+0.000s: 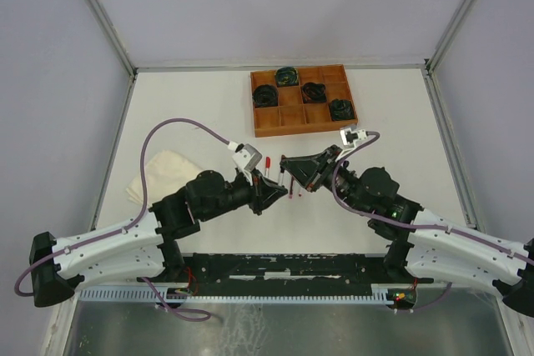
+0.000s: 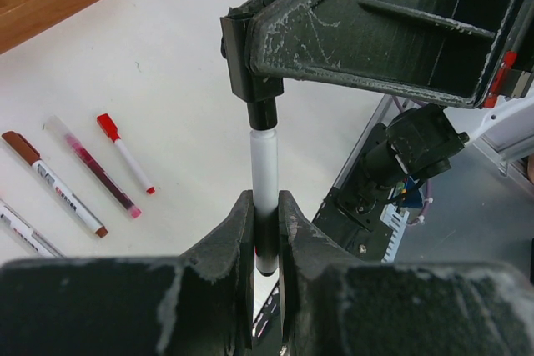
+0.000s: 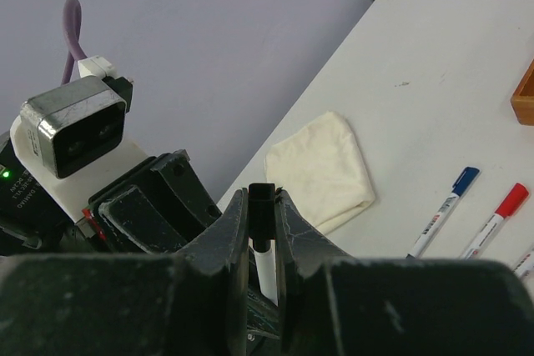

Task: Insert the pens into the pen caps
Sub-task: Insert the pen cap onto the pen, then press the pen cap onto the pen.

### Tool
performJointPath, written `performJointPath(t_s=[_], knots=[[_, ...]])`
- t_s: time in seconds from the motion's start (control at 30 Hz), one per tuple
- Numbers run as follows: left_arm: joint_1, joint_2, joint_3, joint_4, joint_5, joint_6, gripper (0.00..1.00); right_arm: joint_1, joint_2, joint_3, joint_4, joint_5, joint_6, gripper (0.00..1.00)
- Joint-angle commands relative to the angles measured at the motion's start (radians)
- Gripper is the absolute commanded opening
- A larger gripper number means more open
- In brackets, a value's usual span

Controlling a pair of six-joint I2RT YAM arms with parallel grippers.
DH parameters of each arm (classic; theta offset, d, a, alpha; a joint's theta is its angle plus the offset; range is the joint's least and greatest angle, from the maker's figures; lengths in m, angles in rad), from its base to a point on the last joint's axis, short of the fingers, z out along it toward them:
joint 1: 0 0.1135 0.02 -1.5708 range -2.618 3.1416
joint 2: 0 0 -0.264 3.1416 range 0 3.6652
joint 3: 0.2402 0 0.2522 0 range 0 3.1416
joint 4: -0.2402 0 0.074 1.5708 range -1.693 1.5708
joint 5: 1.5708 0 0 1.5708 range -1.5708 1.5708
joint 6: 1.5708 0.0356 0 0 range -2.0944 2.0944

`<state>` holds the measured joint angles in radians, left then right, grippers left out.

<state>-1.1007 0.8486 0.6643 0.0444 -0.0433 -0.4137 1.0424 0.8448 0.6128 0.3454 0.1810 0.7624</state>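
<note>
My left gripper (image 2: 265, 206) is shut on the dark lower end of a white-barrelled pen (image 2: 264, 160) that stands upright between its pads. The pen's top end sits inside a black pen cap (image 3: 262, 210), and my right gripper (image 3: 262, 206) is shut on that cap from the side. Seen from the top camera, the two grippers (image 1: 279, 188) (image 1: 288, 164) meet tip to tip above the table's middle. Other pens lie on the table with caps on: a brown one (image 2: 54, 183), a red one (image 2: 123, 152), a blue one (image 3: 442, 210), and a pinkish one (image 2: 92, 166).
A wooden compartment tray (image 1: 302, 132) holding dark coiled cable bundles (image 1: 286, 75) stands at the back. At the left side lies a folded cream cloth (image 1: 158, 174). A black rail with the arm bases runs along the near edge.
</note>
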Motion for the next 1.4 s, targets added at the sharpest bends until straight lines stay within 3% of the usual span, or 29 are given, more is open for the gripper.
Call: performJointPath(t_s=[0.0, 0.13, 0.37, 0.8, 1.13, 1.37], knots=[[0.000, -0.037, 0.029, 0.186, -0.062, -0.033, 0.03, 0.021, 0.019, 0.024, -0.180, -0.147, -0.028, 0.00], [0.000, -0.043, 0.030, 0.186, -0.073, -0.035, 0.03, 0.022, 0.009, 0.036, -0.228, -0.155, -0.053, 0.04], [-0.001, -0.037, 0.028, 0.185, -0.069, -0.036, 0.03, 0.022, 0.004, 0.038, -0.199, -0.176, -0.045, 0.21], [0.000, -0.035, 0.020, 0.175, -0.069, -0.045, 0.03, 0.021, -0.060, 0.075, -0.256, -0.153, -0.091, 0.36], [0.000, -0.023, 0.018, 0.170, -0.044, -0.045, 0.03, 0.022, -0.135, 0.154, -0.354, 0.036, -0.136, 0.54], [0.000, -0.009, 0.021, 0.170, -0.020, -0.045, 0.03, 0.021, -0.092, 0.259, -0.369, 0.142, -0.138, 0.59]])
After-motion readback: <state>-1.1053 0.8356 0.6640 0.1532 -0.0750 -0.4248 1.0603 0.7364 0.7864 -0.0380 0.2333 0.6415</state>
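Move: Between the right fingertips sits the black cap, already on the upright white pen; the pen's barrel runs down below, its middle about 4 cm lower and 2 cm back. From the left hand, which grips the barrel low down, the cap is roughly 6 cm up and 2 cm ahead. On the table, about 17 cm below the right hand, lie the brown-capped pen some 11 cm ahead, the red-capped pen 12 cm ahead and 5 cm left, and the pink pen 6 cm ahead and 2 cm right. Letting go of the black cap, the right hand spreads its fingers to over half open and eases back about 3 cm with a small dip, then swings right some 4 cm and climbs, clearing the cap and rolling about 10 degrees, its left side down. The left hand keeps its grip on the pen and rises about 3 cm, tilting slightly. ##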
